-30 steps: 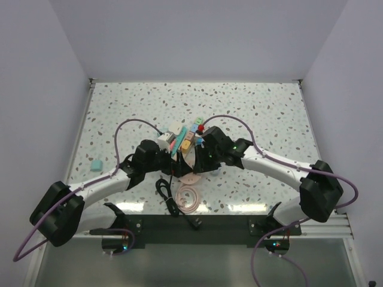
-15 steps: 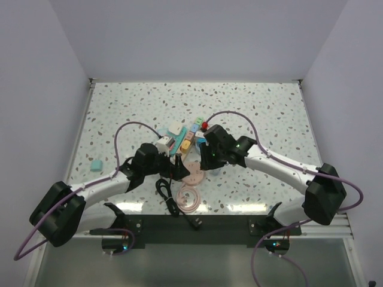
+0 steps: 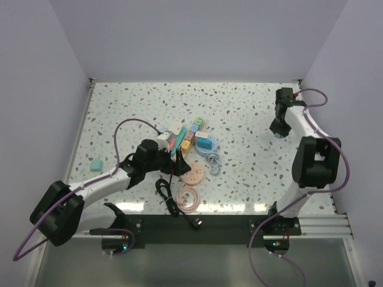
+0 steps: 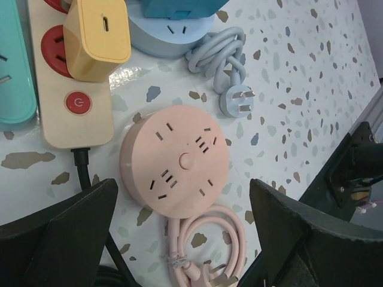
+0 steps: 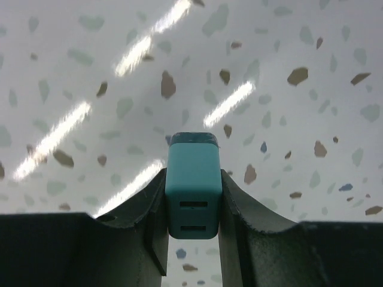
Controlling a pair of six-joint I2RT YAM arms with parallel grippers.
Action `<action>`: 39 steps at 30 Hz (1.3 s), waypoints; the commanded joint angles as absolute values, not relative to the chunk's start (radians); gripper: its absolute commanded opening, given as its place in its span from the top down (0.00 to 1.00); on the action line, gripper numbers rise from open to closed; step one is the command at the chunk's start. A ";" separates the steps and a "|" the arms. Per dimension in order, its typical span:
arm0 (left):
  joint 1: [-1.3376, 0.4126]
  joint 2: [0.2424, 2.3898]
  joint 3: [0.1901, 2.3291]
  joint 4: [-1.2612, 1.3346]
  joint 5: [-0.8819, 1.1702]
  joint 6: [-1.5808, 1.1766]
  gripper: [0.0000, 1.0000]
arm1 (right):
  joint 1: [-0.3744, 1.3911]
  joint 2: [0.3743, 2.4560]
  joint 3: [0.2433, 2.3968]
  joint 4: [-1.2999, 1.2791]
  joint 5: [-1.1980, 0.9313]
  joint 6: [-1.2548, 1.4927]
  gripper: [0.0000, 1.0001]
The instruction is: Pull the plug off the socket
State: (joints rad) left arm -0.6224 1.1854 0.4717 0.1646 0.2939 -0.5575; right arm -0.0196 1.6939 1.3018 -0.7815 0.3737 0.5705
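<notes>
The plug [image 5: 192,185] is a small teal block with two slots in its end face. My right gripper [image 5: 192,239] is shut on it, holding it above bare table near the right wall, and the top view shows that gripper [image 3: 277,128] far from the socket. The socket [image 4: 60,113] is a pale wooden strip with red round faces, a red button and a black cable. It lies in the middle cluster [image 3: 184,143] with a yellow plug [image 4: 99,36] standing in it. My left gripper [image 4: 179,239] hangs open over a pink round socket disc [image 4: 175,160], just near of the strip.
A teal strip [image 4: 12,66] lies beside the wooden one. A pale blue socket block [image 4: 170,33] with a coiled grey-blue cable and plug [image 4: 230,66] sits behind the disc. A pink cable coil [image 3: 190,197], a black cable [image 3: 164,190] and a teal block [image 3: 95,164] lie near.
My right arm has swung away from the middle cluster to the far right of the table, carrying the teal plug. The left arm has barely moved and its gripper stays open.
</notes>
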 commanded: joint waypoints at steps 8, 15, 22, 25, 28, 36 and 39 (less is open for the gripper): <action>-0.731 1.354 0.690 -0.122 0.145 -0.508 0.05 | -0.161 2.080 1.707 -0.877 0.454 0.713 0.60; -0.828 1.462 0.791 -0.261 -0.058 -0.525 0.05 | -0.219 2.157 1.801 -0.902 0.371 0.687 0.13; -0.911 1.528 0.824 -0.318 -0.189 -0.555 0.00 | -0.215 1.970 1.740 -0.853 0.183 0.624 0.02; -0.942 1.537 0.818 -0.261 -0.183 -0.545 0.00 | -0.198 1.864 1.681 -0.856 0.152 0.601 0.02; -0.971 1.555 0.833 -0.219 -0.166 -0.542 0.00 | -0.190 1.774 1.614 -0.871 0.115 0.580 0.02; -1.019 1.574 0.841 -0.273 -0.146 -0.540 0.00 | -0.150 1.565 1.410 -0.862 0.074 0.540 0.02; -1.019 1.461 0.799 -0.276 -0.155 -0.549 0.00 | -0.140 1.533 1.368 -0.864 0.063 0.522 0.02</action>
State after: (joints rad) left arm -1.0092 1.5593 0.8429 -0.2302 -0.1379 -0.5488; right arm -0.1505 1.5768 1.3979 -0.8623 0.1005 0.5591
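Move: The left gripper, open, hangs about 6 cm above the pink round socket, which lies roughly 3 cm to its right and 2 cm back. The power strip's middle is some 14 cm ahead of the gripper and 1 cm right, the blue plug about 12 cm right and 1 cm ahead, the pink cable coil 11 cm straight back. The right gripper holds the teal plug; its bare table spot is about 6 cm ahead, 7 right, 6 below. Carry the teal plug forward, right and down with the right gripper, open wide to let it go on the bare table, then lift some 12 cm while drawing back and left. Meanwhile sink the left gripper about 5 cm, tipping it some 30 degrees to point more steeply down, then push the pink round socket to the right, fingers still open. ##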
